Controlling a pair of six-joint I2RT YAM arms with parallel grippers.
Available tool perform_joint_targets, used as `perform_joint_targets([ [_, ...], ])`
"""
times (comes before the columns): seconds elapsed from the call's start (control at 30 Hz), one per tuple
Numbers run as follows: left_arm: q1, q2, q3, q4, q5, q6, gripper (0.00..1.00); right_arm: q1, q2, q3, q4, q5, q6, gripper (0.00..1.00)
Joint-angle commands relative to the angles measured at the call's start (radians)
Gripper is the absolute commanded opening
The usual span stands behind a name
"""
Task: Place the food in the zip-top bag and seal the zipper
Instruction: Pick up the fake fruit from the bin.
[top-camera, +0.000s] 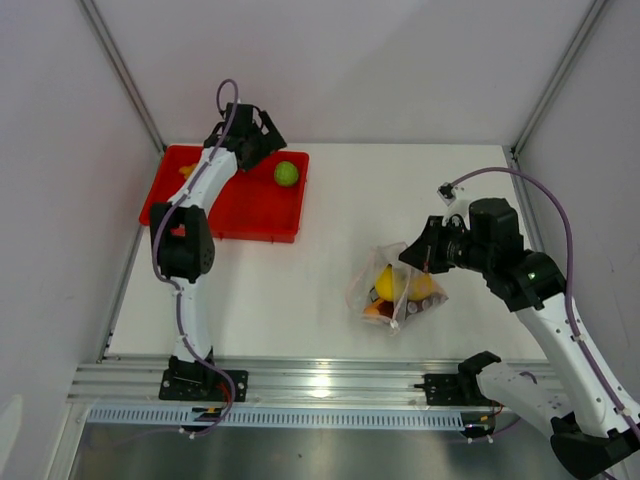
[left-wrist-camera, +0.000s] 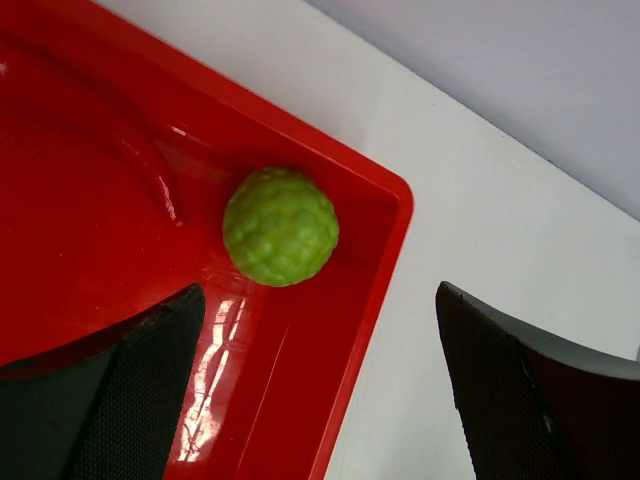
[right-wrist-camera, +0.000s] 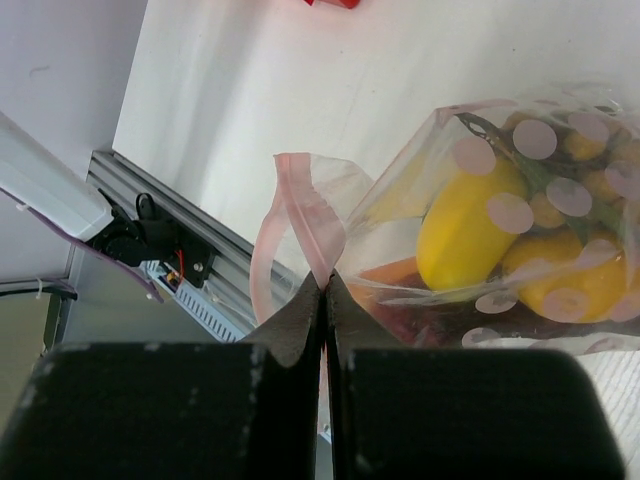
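A bumpy green custard apple (left-wrist-camera: 280, 226) lies in the far right corner of the red tray (left-wrist-camera: 90, 180), just ahead of my left gripper (left-wrist-camera: 320, 380), whose fingers stand open with nothing between them. One finger hangs over the tray, the other over the white table. From above, the custard apple (top-camera: 286, 173) sits right of the left gripper (top-camera: 262, 140). My right gripper (right-wrist-camera: 325, 290) is shut on the pink zipper (right-wrist-camera: 305, 225) at the mouth of the zip-top bag (right-wrist-camera: 520, 230). Yellow, orange and green food shows inside the bag (top-camera: 398, 288), beside the right gripper (top-camera: 420, 255).
The red tray (top-camera: 245, 205) lies at the table's far left, with a small orange piece (top-camera: 186, 171) at its far left edge. An aluminium rail (top-camera: 320, 380) runs along the near table edge. Grey walls close in on both sides.
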Motion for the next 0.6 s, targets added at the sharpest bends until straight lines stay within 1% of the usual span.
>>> perform_joint_targets([
  [0.0, 0.013, 0.052, 0.061, -0.047, 0.060, -0.146, 0.97, -0.012, 0.002, -0.018, 0.071, -0.028, -0.008, 0.00],
  [0.13, 0.015, 0.090, 0.085, -0.069, 0.063, -0.244, 0.97, -0.025, 0.010, -0.022, 0.077, -0.040, -0.008, 0.00],
  [0.17, 0.016, 0.099, 0.102, -0.089, 0.064, -0.292, 0.97, -0.025, 0.011, -0.022, 0.078, -0.040, -0.008, 0.00],
  [0.2, 0.020, 0.115, 0.102, -0.091, 0.095, -0.319, 0.97, -0.029, 0.010, -0.024, 0.080, -0.042, -0.006, 0.00],
  [0.27, 0.032, 0.135, 0.090, -0.071, 0.159, -0.430, 0.97, -0.031, 0.007, -0.029, 0.083, -0.045, -0.006, 0.00],
  [0.3, 0.038, 0.157, 0.085, -0.063, 0.219, -0.465, 0.97, -0.032, 0.005, -0.035, 0.084, -0.046, -0.003, 0.00],
  [0.37, 0.038, 0.174, 0.084, -0.059, 0.239, -0.546, 0.97, -0.034, 0.002, -0.041, 0.091, -0.048, 0.000, 0.00],
  [0.47, 0.035, 0.168, 0.061, -0.063, 0.198, -0.618, 0.97, -0.037, -0.003, -0.045, 0.092, -0.049, 0.005, 0.00],
  [0.5, 0.035, 0.159, 0.024, -0.056, 0.178, -0.636, 0.98, -0.037, -0.006, -0.048, 0.091, -0.048, 0.006, 0.00],
  [0.57, 0.035, 0.133, 0.000, -0.050, 0.133, -0.682, 0.98, -0.040, -0.009, -0.050, 0.089, -0.046, 0.006, 0.00],
])
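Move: The green fruit in the bin's far right corner lies about 4 cm ahead of the left hand, 3 cm to its right and 12 cm below. The bin corner is some 6 cm beyond that fruit and 6 cm farther right. A red pepper lies roughly 11 cm left of the fruit, 1 cm farther out, and the orange cluster about 25 cm left, level with it. From the right hand the fruit is some 42 cm ahead, 26 cm left, 24 cm below. Down towards the green fruit in the bin goes the left hand, sinking about 8 cm and, from midway, drifting a little right. Its wrist tips farther down and rolls its left side under, turning some 35 degrees in all, with the fingers staying wide open and no touch seen yet. The right hand keeps its pinch on the bag's edge, settling about a centimetre. ##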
